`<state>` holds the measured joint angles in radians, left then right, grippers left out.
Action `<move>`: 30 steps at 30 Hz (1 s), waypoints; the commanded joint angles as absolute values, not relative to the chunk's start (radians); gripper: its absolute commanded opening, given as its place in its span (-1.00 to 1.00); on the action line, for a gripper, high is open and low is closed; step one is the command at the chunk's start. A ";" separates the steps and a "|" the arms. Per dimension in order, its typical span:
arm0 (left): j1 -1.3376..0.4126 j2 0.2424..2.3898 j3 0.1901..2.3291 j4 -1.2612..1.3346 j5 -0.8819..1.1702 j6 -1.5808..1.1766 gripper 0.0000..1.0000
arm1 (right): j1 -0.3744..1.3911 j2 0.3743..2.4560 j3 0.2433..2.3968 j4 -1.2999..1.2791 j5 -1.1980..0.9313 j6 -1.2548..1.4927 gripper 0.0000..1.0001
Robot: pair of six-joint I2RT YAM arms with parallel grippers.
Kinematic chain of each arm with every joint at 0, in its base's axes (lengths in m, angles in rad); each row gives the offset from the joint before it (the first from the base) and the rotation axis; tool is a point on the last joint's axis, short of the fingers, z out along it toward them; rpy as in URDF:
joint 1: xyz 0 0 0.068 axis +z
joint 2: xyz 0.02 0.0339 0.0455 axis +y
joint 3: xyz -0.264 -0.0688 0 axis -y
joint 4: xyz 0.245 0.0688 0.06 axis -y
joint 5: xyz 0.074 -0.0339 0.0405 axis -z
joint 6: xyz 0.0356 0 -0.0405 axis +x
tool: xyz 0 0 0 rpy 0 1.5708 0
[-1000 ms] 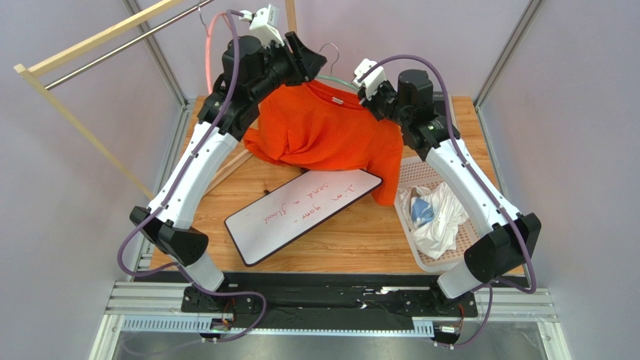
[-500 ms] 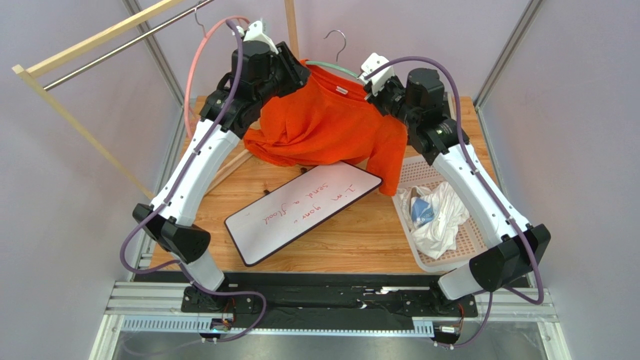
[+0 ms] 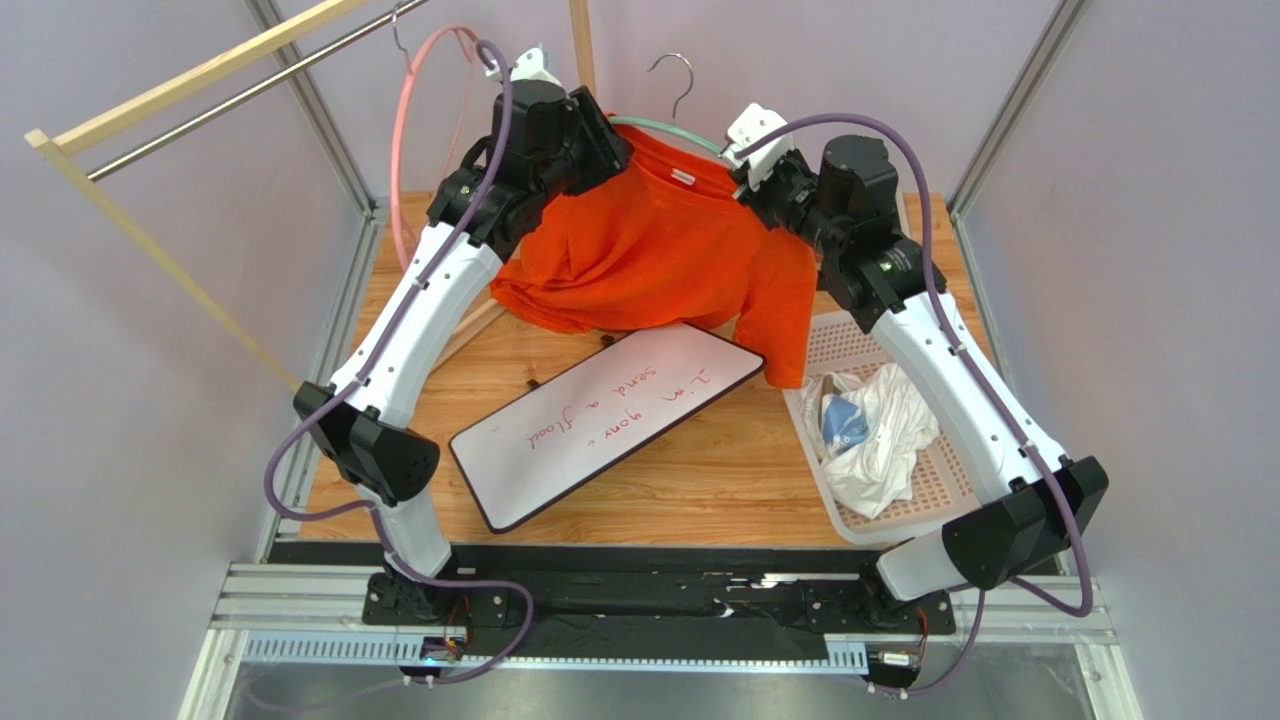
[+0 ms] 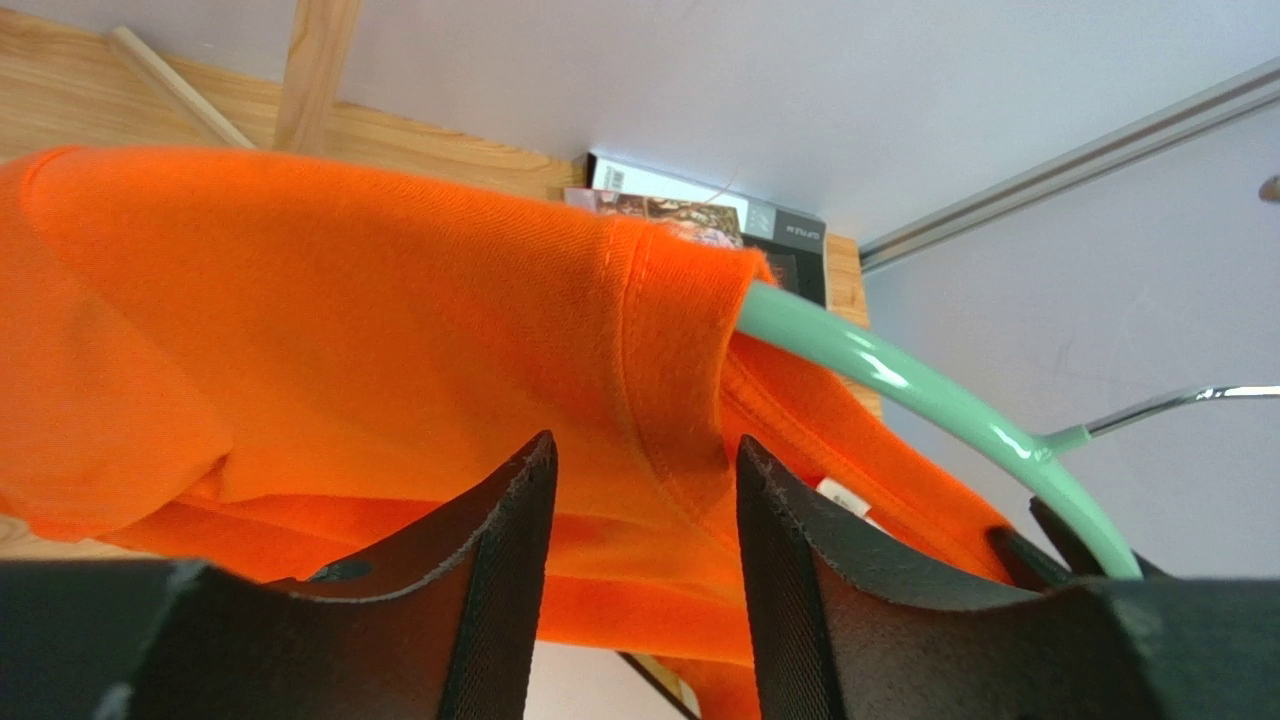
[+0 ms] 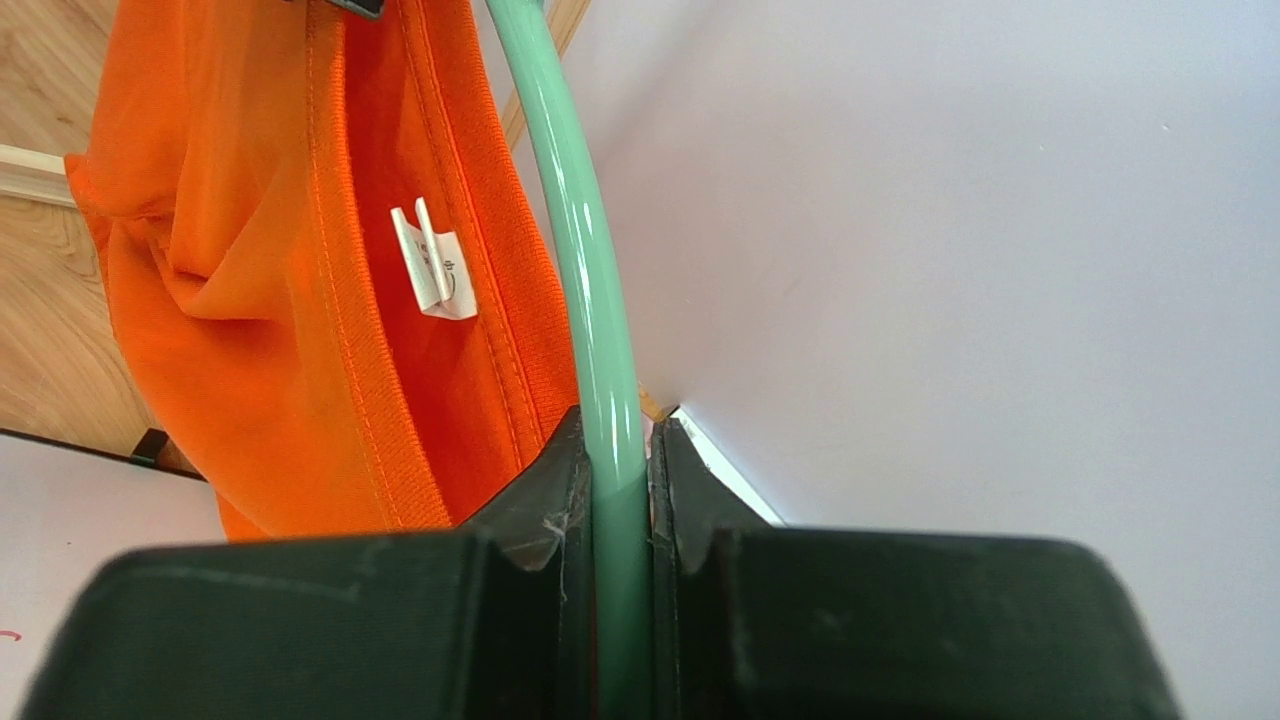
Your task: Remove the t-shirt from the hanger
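An orange t-shirt (image 3: 661,248) hangs on a mint-green hanger (image 3: 661,131) held up at the back of the table; its lower part drapes onto the wood and a whiteboard. My right gripper (image 5: 613,450) is shut on the hanger's green arm (image 5: 579,225), beside the collar and its white label (image 5: 436,267). My left gripper (image 4: 643,465) is open, its fingers (image 4: 519,510) on either side of the shirt's left shoulder seam (image 4: 661,330), where the hanger (image 4: 902,383) pokes out of the collar. In the top view the left gripper (image 3: 589,138) is at the shirt's left shoulder.
A whiteboard (image 3: 601,420) with handwriting lies in the middle of the wooden table (image 3: 721,480). A white basket (image 3: 939,480) with white cloth stands at the right. A wooden clothes rail (image 3: 181,83) with a pink hanger (image 3: 403,135) is at the back left.
The right arm has raised the hanger and shirt higher and toward the back. The left gripper has moved down to the shoulder. The pink hanger has swung.
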<state>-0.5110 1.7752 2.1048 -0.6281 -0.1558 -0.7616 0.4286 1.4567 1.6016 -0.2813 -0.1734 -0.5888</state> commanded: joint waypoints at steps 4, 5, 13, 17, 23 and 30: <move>-0.512 1.798 2.177 -0.615 -0.161 -0.784 0.15 | 0.433 1.381 1.609 -0.156 -0.196 -0.591 -1.00; -0.512 1.801 2.180 -0.620 -0.172 -0.784 0.11 | 0.434 1.376 1.606 -0.152 -0.198 -0.594 -1.00; -0.514 1.804 2.212 -0.621 -0.143 -0.749 -1.00 | 0.448 1.376 1.582 -0.140 -0.173 -0.614 -1.00; -0.540 1.789 2.206 -0.615 -0.100 -0.735 -1.00 | 0.454 1.425 1.604 -0.135 -0.143 -0.591 -1.00; -0.610 1.760 2.206 -0.554 -0.075 -0.673 -1.00 | 0.469 1.482 1.647 -0.133 -0.156 -0.555 -1.00; -0.634 1.712 2.148 -0.557 -0.063 -0.702 -1.00 | 0.480 1.517 1.680 -0.132 -0.143 -0.522 -1.00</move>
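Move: The left gripper is open around the edge of the orange t-shirt's collar, on its left side, about 1 cm ahead of the finger pads. The green hanger's steel hook stands roughly 6 cm to this hand's right, 5 cm farther out and 4 cm higher; the pink hanger hangs some 20 cm to its left, about level fore and aft. From the right gripper, already clamped on the green hanger, that collar edge lies about 11 cm left and 3 cm ahead. Ease the left gripper barely forward and shut it on the t-shirt's collar, pinching the cloth, then drag it about 6 cm to the right towards the hook and the right gripper, drawing back some 3 cm and rising a little. Keep the right gripper shut on the green hanger, first easing slightly back, then bringing it left, forward and down by 2 to 3 cm each. ##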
